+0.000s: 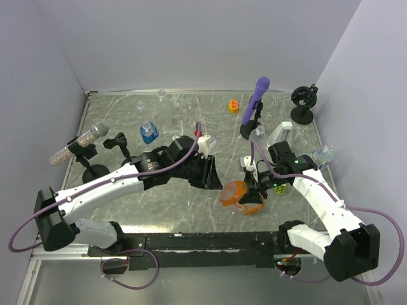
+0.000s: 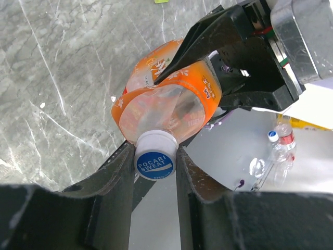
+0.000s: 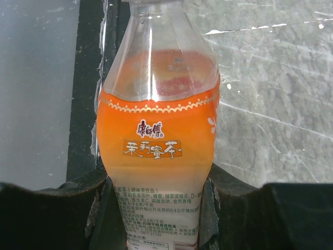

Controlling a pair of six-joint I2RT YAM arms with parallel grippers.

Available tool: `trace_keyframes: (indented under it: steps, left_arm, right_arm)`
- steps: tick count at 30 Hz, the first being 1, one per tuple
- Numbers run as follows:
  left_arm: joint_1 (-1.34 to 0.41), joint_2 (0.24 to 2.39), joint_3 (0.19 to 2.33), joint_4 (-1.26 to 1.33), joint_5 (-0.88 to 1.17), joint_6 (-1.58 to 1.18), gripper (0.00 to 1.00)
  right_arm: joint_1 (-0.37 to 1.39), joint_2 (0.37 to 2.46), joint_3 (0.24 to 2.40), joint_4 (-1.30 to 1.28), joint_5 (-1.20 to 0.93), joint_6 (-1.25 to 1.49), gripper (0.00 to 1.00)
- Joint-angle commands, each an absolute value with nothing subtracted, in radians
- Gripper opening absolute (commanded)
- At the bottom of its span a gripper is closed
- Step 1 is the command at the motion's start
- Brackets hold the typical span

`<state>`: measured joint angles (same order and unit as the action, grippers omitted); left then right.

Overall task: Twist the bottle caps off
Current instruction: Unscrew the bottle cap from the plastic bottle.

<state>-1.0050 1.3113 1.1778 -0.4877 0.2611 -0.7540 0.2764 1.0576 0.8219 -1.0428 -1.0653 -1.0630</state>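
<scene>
An orange-labelled bottle (image 1: 235, 194) is held off the table between both arms, near the front middle. My left gripper (image 2: 154, 173) is shut on its cap (image 2: 154, 160), a white cap with a blue printed top, one finger pressed on each side. The bottle's body (image 2: 166, 104) runs away from the cap toward the right arm. My right gripper (image 3: 158, 211) is shut on the lower part of the bottle (image 3: 158, 140), fingers on both sides of the label. In the top view the left gripper (image 1: 215, 178) and right gripper (image 1: 255, 194) flank the bottle.
A blue-labelled bottle (image 1: 149, 132) stands at back left, a clear bottle (image 1: 323, 154) by the right wall. A purple microphone-like stick (image 1: 257, 95), a grey one on a stand (image 1: 79, 143) and a black stand (image 1: 303, 101) ring the table. A yellow-green block (image 1: 278, 189) lies under the right arm.
</scene>
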Motion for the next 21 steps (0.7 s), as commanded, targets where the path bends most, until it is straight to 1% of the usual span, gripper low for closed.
trace_keyframes:
  steps: [1, 4, 6, 11, 17, 21]
  left_arm:
    - [-1.011, 1.279, 1.204, -0.456, 0.247, -0.831, 0.05]
    - [-1.006, 1.289, 1.206, -0.463, 0.265, -0.835, 0.17]
    - [-1.008, 1.295, 1.206, -0.463, 0.275, -0.833, 0.33]
    - [-1.006, 1.286, 1.201, -0.449, 0.287, -0.822, 0.59]
    - [-1.005, 1.236, 1.184, -0.433, 0.262, -0.772, 0.77]
    - [-1.003, 1.157, 1.158, -0.42, 0.198, -0.64, 0.95]
  right_arm:
    - [0.287, 1.06, 0.838, -1.0, -1.12, -1.08, 0.2]
    - [0.287, 1.058, 0.836, -1.0, -1.12, -1.08, 0.2]
    - [0.287, 1.06, 0.836, -1.0, -1.118, -1.078, 0.2]
    - [0.285, 1.058, 0.838, -1.002, -1.117, -1.078, 0.2]
    - [0.285, 1.058, 0.836, -1.002, -1.118, -1.08, 0.2]
    - [0.287, 1.058, 0.836, -1.0, -1.117, -1.08, 0.2]
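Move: The white bottle cap is right at the left hand's point, between its half-closed fingers. The orange-labelled plastic bottle's body slants away from there, its middle about 10 cm to the right, 2 cm back and 6 cm below. The right hand holds that body, and from it the cap is roughly 10 cm to the left, 1 cm ahead and 6 cm up. A yellow-green block lies on the table some 25 cm right of the left hand, 3 cm back and 18 cm down. Opening first and then rising, the left hand spreads its fingers from around the cap to nearly full width, ending its pinch, and draws up about 2 cm away from the cap with almost no turn of the wrist. The right hand stays in place and keeps its grip on the bottle's body. ##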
